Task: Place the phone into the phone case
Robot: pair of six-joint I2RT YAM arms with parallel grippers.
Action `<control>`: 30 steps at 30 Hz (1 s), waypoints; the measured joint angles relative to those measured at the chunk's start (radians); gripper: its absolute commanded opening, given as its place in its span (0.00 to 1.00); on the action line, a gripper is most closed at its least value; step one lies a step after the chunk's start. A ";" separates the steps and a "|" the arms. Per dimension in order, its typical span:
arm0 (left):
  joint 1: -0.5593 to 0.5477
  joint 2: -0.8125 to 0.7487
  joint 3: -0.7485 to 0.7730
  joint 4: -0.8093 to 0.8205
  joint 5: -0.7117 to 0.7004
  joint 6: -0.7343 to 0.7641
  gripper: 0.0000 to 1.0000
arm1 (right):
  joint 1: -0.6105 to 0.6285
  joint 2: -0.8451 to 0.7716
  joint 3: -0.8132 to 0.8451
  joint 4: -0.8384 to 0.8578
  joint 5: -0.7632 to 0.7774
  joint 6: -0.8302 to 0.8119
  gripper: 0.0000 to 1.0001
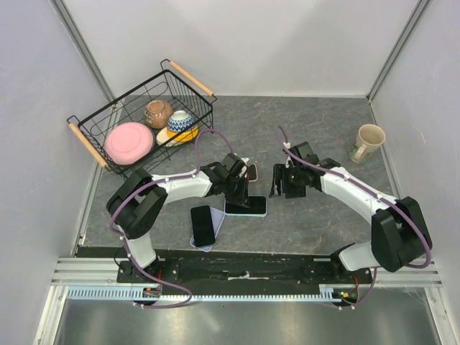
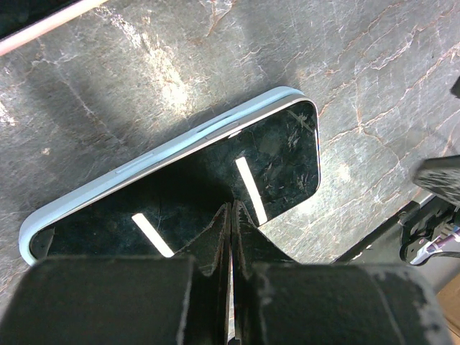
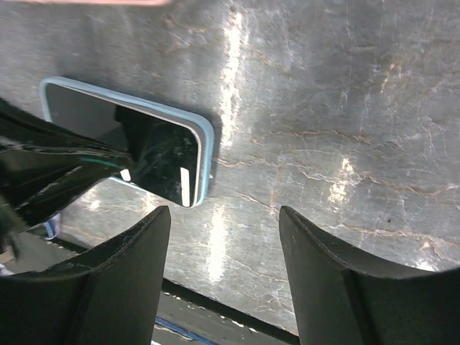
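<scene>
The phone (image 2: 273,158), its black screen facing up, lies on top of the light-blue phone case (image 2: 165,147) flat on the grey table. My left gripper (image 2: 230,210) is shut, and its joined tips rest on the screen near the phone's long edge. In the top view the phone (image 1: 253,205) sits mid-table with the left gripper (image 1: 241,188) over it. My right gripper (image 3: 224,215) is open and hovers over bare table just right of the case's (image 3: 207,154) end, holding nothing. The left arm's dark fingers cover part of the phone (image 3: 162,154) in the right wrist view.
A second dark phone (image 1: 203,224) lies on a lavender case (image 1: 218,223) near the front edge. A pink-edged device (image 1: 252,171) lies behind the left gripper. A wire basket (image 1: 93,147) with dishes stands back left, and a cream mug (image 1: 368,141) back right.
</scene>
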 measured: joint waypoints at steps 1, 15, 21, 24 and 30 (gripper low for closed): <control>0.000 0.000 0.000 0.000 0.000 0.000 0.02 | -0.011 -0.009 0.000 0.005 -0.014 0.000 0.70; 0.000 0.000 0.002 -0.004 -0.003 0.000 0.02 | -0.164 -0.021 -0.183 0.278 -0.437 0.075 0.59; 0.000 0.000 0.006 -0.010 -0.008 0.000 0.02 | -0.164 0.036 -0.211 0.332 -0.484 0.088 0.45; 0.000 0.000 0.007 -0.012 -0.010 0.000 0.02 | -0.163 0.069 -0.219 0.344 -0.486 0.083 0.42; 0.000 0.000 0.011 -0.020 -0.014 0.001 0.02 | -0.140 0.158 -0.249 0.372 -0.489 0.078 0.40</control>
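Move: The phone in the light-blue case lies with its middle about 12 cm to the right hand's left, 2 cm nearer the base and 6 cm below; its near end is only some 4 cm to the left. The pink-cased phone is about 15 cm left and 9 cm farther out. From the left hand, whose shut fingertips are already on the phone, the phone's middle is about 1 cm left and 1 cm below; the black phone is some 14 cm left and 7 cm back. The phone in its light-blue case stays under the left hand's shut fingertips while the right hand comes down to its right end: first up about 1.5 cm, then down more than 6 cm, drawing back some 3 cm and left 2.5 cm. The right wrist rolls about 25 degrees so its fingers slant more to the left, and they close partway, still open, ending close against that end's near corner. ##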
